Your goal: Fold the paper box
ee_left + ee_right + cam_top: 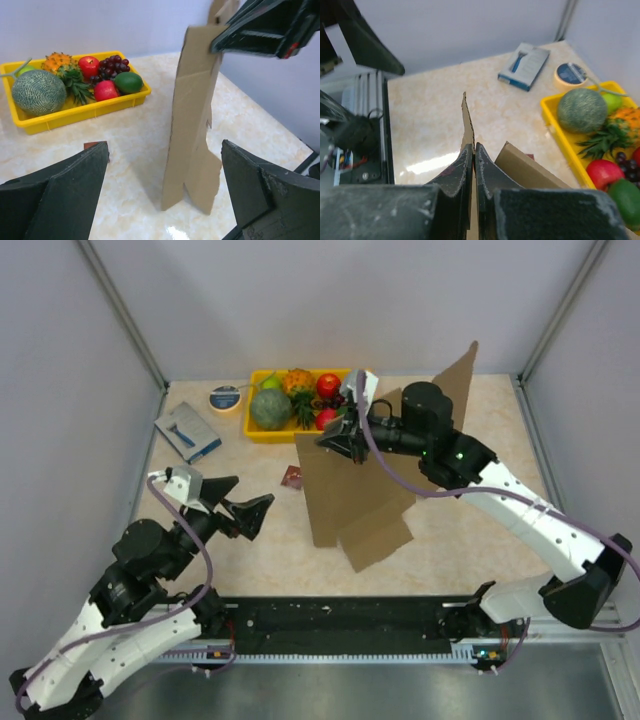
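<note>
The paper box (pixel 350 495) is a flat brown cardboard sheet with flaps, standing nearly upright with its lower edge on the table. My right gripper (pixel 338 440) is shut on its top edge; in the right wrist view the fingers (pixel 474 147) pinch the thin cardboard edge (pixel 466 117), with another flap (pixel 530 170) to the right. My left gripper (pixel 242 502) is wide open, left of the sheet and apart from it. In the left wrist view the sheet (pixel 192 115) stands between and beyond the fingers (pixel 165 145), nothing between them.
A yellow tray (pixel 258 437) of fruit sits at the back, just behind the sheet. A blue-and-grey packet (pixel 187 430) and a tape roll (pixel 226 397) lie at back left. A small red-brown piece (pixel 292 476) lies left of the sheet. Walls close in on both sides.
</note>
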You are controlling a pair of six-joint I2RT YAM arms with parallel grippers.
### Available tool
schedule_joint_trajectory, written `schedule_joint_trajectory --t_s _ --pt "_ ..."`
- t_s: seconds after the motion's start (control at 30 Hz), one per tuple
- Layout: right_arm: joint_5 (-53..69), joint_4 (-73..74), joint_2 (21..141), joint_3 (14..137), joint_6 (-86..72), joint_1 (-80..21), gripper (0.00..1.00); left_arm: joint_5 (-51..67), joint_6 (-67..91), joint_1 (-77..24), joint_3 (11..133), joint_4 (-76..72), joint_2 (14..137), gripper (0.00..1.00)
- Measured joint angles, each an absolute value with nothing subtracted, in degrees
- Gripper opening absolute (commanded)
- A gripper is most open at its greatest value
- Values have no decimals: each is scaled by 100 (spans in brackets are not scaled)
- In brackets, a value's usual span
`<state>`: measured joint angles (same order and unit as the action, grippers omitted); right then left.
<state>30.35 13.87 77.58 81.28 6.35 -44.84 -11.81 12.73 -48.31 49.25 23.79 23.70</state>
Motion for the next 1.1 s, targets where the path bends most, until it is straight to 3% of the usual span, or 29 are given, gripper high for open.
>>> schedule_joint_trajectory --t_s 0.1,0.23,0.33,0.43,0.47,0.57,0.67,0.73,0.83,0.9,0.93,0.97,1.03,1.07,1.1 --pt "2624 1107 7413 8125 187 -4484 0 -1358 1400 -4829 4650 1953 2268 98" --pt "2429 869 6925 8125 -204 -4484 0 -1046 1212 -4711 4595 1597 3116 98" --pt "2320 819 6602 8125 -397 -4484 0 -213 963 -4123 4991 1472 4189 98" --pt "2244 792 6370 8055 -480 -4471 0 1219 980 -3216 4998 1225 4552 91" --pt "2246 788 6294 8003 -517 -4471 0 1660 1050 -2991 4998 1105 4582 83" --pt "2209 742 6114 7837 -580 -4473 0 3175 1409 -2722 5033 325 4882 78" --pt "2097 727 6029 7756 -604 -4471 0 4388 1841 -2729 5006 -436 5266 64" --pt "2005 733 5990 7723 -607 -4471 0 4884 2078 -2729 4890 -803 5465 49" --pt "1745 703 5935 7684 -617 -4471 0 5301 2239 -2714 4823 -910 5529 16" --pt "1557 670 5881 7649 -626 -4471 0 5371 2206 -2714 4886 -812 5513 10" --pt "1479 676 5854 7647 -631 -4469 2 5352 2106 -2716 4978 -652 5513 8" --pt "1393 668 5822 7647 -637 -4462 24 5306 2023 -2716 5098 -473 5513 5" --pt "1256 637 5769 7647 -644 -4462 42 5229 1767 -2729 5398 -67 5498 0" --pt "1149 698 5725 7647 -609 -4456 58 5105 1627 -2731 5610 261 5485 0" --pt "1015 786 5669 7649 -561 -4451 65 4954 1468 -2727 5837 580 5463 0"
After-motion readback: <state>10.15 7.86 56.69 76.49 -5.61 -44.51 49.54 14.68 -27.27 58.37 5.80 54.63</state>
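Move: The cardboard's hanging left edge is about 10 cm to the left gripper's right and 3 cm ahead, its middle some 10 cm lower. The right gripper's pinch on the board is roughly 13 cm right and 8 cm ahead of the left gripper; the small brown packet lies on the table about 9 cm ahead and 5 cm right of the left gripper. From the right gripper, that edge's middle is some 5 cm back, 3 cm left and 12 cm below. Keep the right pinch on the cardboard and lift about 11 cm, easing back and right. Meanwhile swing the open left gripper forward and down, then back and right, about 11 cm rightward in all, turning it some 40 degrees clockwise, and close it on the board's left edge. Finish by opening the right fingers partway while drifting farther right. ##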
